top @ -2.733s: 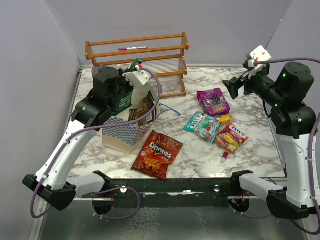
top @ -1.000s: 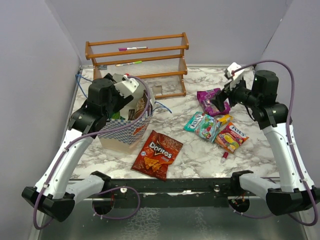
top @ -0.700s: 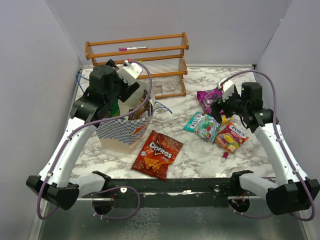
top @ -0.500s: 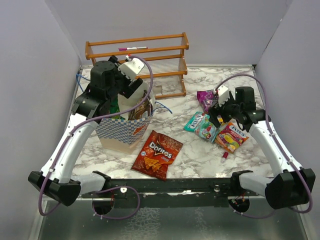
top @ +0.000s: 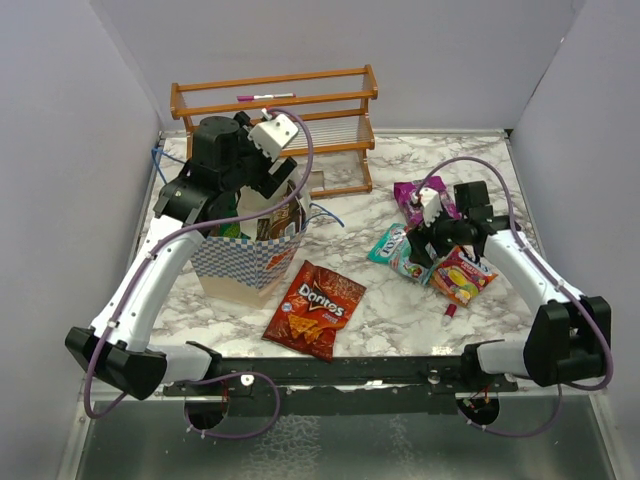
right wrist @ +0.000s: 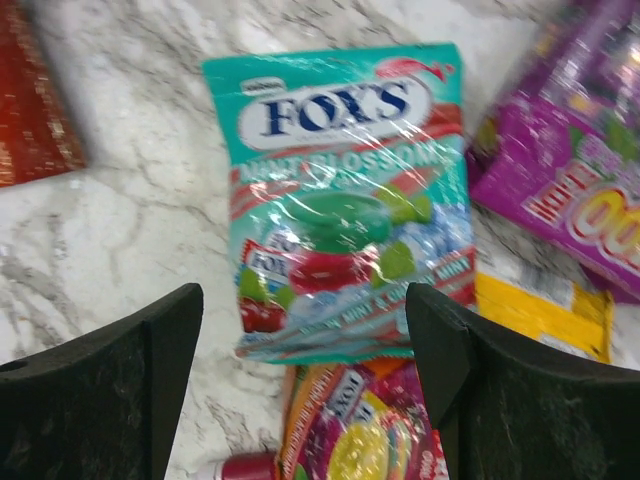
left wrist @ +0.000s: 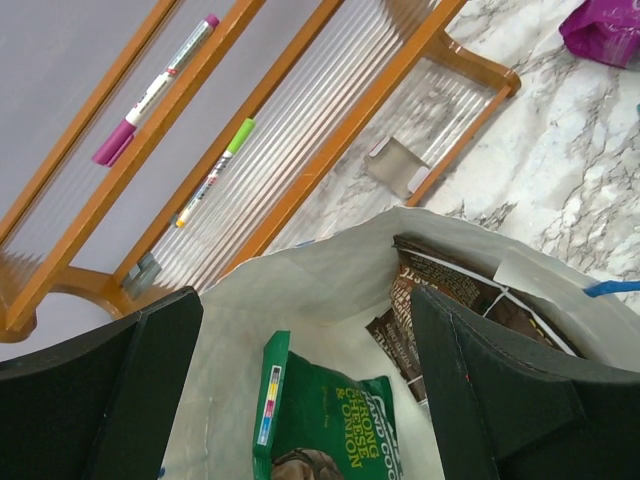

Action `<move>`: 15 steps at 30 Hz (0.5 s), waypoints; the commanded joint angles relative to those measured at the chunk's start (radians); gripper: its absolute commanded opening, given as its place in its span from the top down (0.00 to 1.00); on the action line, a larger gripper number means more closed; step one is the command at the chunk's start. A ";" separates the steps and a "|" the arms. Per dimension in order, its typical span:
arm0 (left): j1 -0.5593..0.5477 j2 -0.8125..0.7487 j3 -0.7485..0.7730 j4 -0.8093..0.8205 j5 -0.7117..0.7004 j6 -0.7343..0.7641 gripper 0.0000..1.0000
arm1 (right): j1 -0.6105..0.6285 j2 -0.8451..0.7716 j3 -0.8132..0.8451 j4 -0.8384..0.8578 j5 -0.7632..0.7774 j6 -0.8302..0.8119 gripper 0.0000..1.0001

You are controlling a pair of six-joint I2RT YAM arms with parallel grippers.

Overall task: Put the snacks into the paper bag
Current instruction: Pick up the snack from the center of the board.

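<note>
The checkered paper bag [top: 245, 265] stands upright at the left. My left gripper [top: 262, 185] hangs open just above its mouth, holding nothing. In the left wrist view my left gripper [left wrist: 305, 310] looks down the bag's white inner wall [left wrist: 330, 270] at a green chips packet [left wrist: 340, 410] and a brown packet [left wrist: 440, 295]. My right gripper [top: 428, 240] is low over the candy packs, open [right wrist: 305, 300], straddling the lower end of the teal pack [right wrist: 340, 200]. The magenta pack [right wrist: 570, 180] and the red-yellow pack [right wrist: 370, 440] lie beside it. The red Doritos bag [top: 315, 308] lies flat near the front.
A wooden rack [top: 275, 100] with markers [left wrist: 155, 90] stands behind the bag. A small red cap-like object [top: 450, 312] lies near the red-yellow pack. Grey walls close in the left, back and right sides.
My left gripper came down a little over the bag's mouth and opened wider. My right arm swung down and left from mid-air to just above the teal pack.
</note>
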 commanded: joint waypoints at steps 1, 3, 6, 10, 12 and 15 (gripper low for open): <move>0.004 0.000 0.050 0.003 0.055 -0.018 0.12 | 0.056 0.041 0.034 0.028 -0.233 -0.041 0.18; 0.004 0.004 0.057 0.015 0.041 -0.005 0.11 | 0.101 0.081 0.039 0.062 -0.273 -0.027 0.18; 0.004 0.011 0.078 0.029 0.014 0.014 0.10 | 0.184 0.149 0.047 0.107 -0.303 -0.015 0.19; 0.004 0.008 0.096 0.042 -0.004 0.026 0.09 | 0.297 0.247 0.062 0.182 -0.299 0.004 0.19; 0.004 0.003 0.098 0.045 -0.002 0.026 0.09 | 0.338 0.300 0.074 0.221 -0.290 0.017 0.19; 0.004 -0.002 0.098 0.045 0.008 0.025 0.09 | 0.387 0.382 0.099 0.270 -0.279 0.040 0.20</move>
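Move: The Doritos bag lies flat about 26 cm to the right hand's left and 12 cm back, some 9 cm below it. The teal Foxs bag is nearly under the hand, about 4 cm left and 3 cm ahead. The red-yellow bag is roughly 10 cm right and 3 cm back, and the purple bag 16 cm ahead and 1 cm right. From the left hand, the Doritos bag lies about 25 cm back, 12 cm right and 34 cm down. Heading for the Doritos bag, the right hand sweeps about 13 cm left off the Foxs bag. It draws back and sinks some 4 cm each while turning about 25 degrees counter-clockwise, fingers staying wide open, and arrives near the bag's right-hand corner. The left hand rises some 3 cm above the paper bag, open. ##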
